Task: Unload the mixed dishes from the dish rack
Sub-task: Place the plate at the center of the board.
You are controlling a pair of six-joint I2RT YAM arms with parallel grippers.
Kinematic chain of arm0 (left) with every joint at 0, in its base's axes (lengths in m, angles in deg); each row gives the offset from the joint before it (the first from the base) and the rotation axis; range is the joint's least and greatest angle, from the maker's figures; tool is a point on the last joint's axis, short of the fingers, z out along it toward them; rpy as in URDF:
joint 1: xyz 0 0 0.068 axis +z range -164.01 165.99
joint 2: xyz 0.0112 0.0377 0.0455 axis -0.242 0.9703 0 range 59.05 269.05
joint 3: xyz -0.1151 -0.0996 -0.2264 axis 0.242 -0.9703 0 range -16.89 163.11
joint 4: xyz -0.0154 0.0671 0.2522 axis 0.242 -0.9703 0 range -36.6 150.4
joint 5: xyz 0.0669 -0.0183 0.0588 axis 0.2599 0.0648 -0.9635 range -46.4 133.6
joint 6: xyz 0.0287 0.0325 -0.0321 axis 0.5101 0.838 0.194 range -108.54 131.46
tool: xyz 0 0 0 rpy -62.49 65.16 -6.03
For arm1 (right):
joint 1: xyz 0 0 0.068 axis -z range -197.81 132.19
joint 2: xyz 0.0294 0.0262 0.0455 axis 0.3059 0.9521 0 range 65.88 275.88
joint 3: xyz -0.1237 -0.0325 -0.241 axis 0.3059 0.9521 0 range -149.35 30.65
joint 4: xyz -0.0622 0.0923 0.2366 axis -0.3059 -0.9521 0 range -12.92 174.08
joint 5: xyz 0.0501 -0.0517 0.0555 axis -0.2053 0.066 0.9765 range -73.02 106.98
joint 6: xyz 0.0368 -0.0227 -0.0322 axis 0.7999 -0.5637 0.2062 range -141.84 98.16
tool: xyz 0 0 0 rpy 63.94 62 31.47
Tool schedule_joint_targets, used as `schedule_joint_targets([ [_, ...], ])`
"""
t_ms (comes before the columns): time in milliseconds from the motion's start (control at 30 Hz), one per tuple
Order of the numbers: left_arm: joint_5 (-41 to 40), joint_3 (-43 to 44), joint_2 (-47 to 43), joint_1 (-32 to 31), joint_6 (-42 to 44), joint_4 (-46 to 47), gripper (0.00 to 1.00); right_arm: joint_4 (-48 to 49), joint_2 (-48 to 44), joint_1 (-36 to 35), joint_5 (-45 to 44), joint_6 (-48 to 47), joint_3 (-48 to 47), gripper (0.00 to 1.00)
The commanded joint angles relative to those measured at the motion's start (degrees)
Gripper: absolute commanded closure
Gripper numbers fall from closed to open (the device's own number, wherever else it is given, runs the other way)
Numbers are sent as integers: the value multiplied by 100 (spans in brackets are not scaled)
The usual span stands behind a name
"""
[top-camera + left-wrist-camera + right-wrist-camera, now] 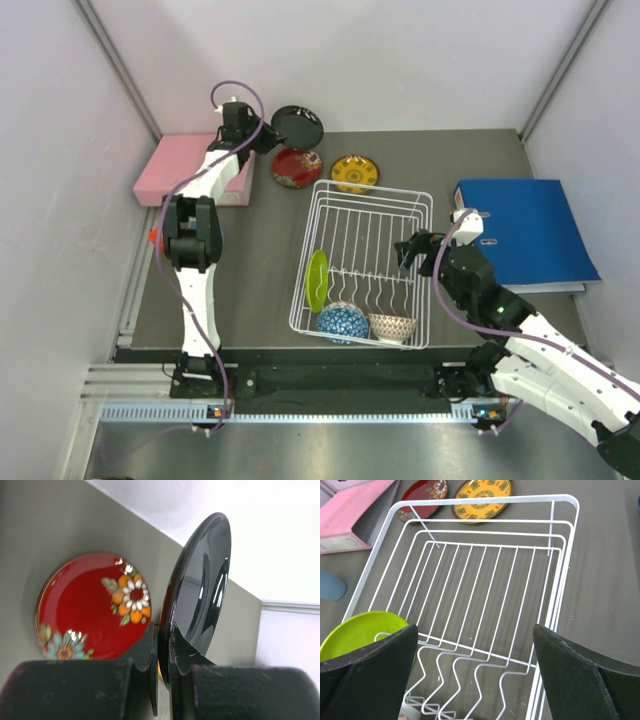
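At the far back of the table my left gripper (258,133) (164,647) is shut on the rim of a glossy black plate (297,127) (200,585), held on edge above the table. A dark red flowered plate (297,167) (90,607) and a yellow patterned plate (354,173) (482,492) lie flat behind the white wire dish rack (425,262) (485,500). In the rack stand a lime green plate (317,280) (362,630), a blue patterned bowl (342,322) and a beige patterned bowl (392,326). My right gripper (412,250) (475,630) hangs open over the rack's right side, holding nothing.
A pink binder (195,168) (355,512) lies at the back left and a blue binder (527,232) at the right. A pale blue cup (330,585) shows left of the rack in the right wrist view. A small red object (154,237) sits by the left arm.
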Motion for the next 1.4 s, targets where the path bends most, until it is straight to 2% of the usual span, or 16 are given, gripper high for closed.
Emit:
schedule_joint_targets([
  [0,581,607,354,118,-156,269,100,383,-16,76,2,106,-53,3],
  [333,485,-262,407,118,-191,383,100,357,169,94,81,27,-158,3],
  [967,256,-395,697,224,-288,-143,100,225,29,85,28,107,-61,3],
  [1067,326,-360,768,259,-323,-223,91,208,20,94,28,115,-53,3],
  [1167,388,-325,803,277,-305,-258,76,207,11,94,37,115,-35,3],
  [1200,423,-316,803,277,-305,-267,65,207,2,94,37,115,-26,3],
  [1267,484,-272,812,277,-314,-276,53,207,11,94,37,124,-17,3],
  [1300,502,-237,812,277,-323,-337,39,207,20,94,37,133,-9,3],
  [1367,590,-89,803,277,-340,-425,31,216,20,94,55,142,-9,3],
])
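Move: The left hand, holding the black plate by its rim, is taking it to the red plate, whose middle lies some 13 cm below that hand, about 3 cm ahead and 4 cm to its right. The yellow plate sits roughly 17 cm to the right of the red one and 2 cm nearer the base; the pink folder's middle is about 24 cm to the hand's left and 3 cm back. From the right hand, the red plate lies some 38 cm ahead, 28 cm to the left and 15 cm lower. Down goes the left hand, about 11 cm in all, lowering the black plate onto the red plate: a first long drop, a brief pause, then a last few centimetres easing slightly left. The wrist tips its fingers some 15 degrees further down, and only at the bottom do they spread to about half open, letting go of the rim. ##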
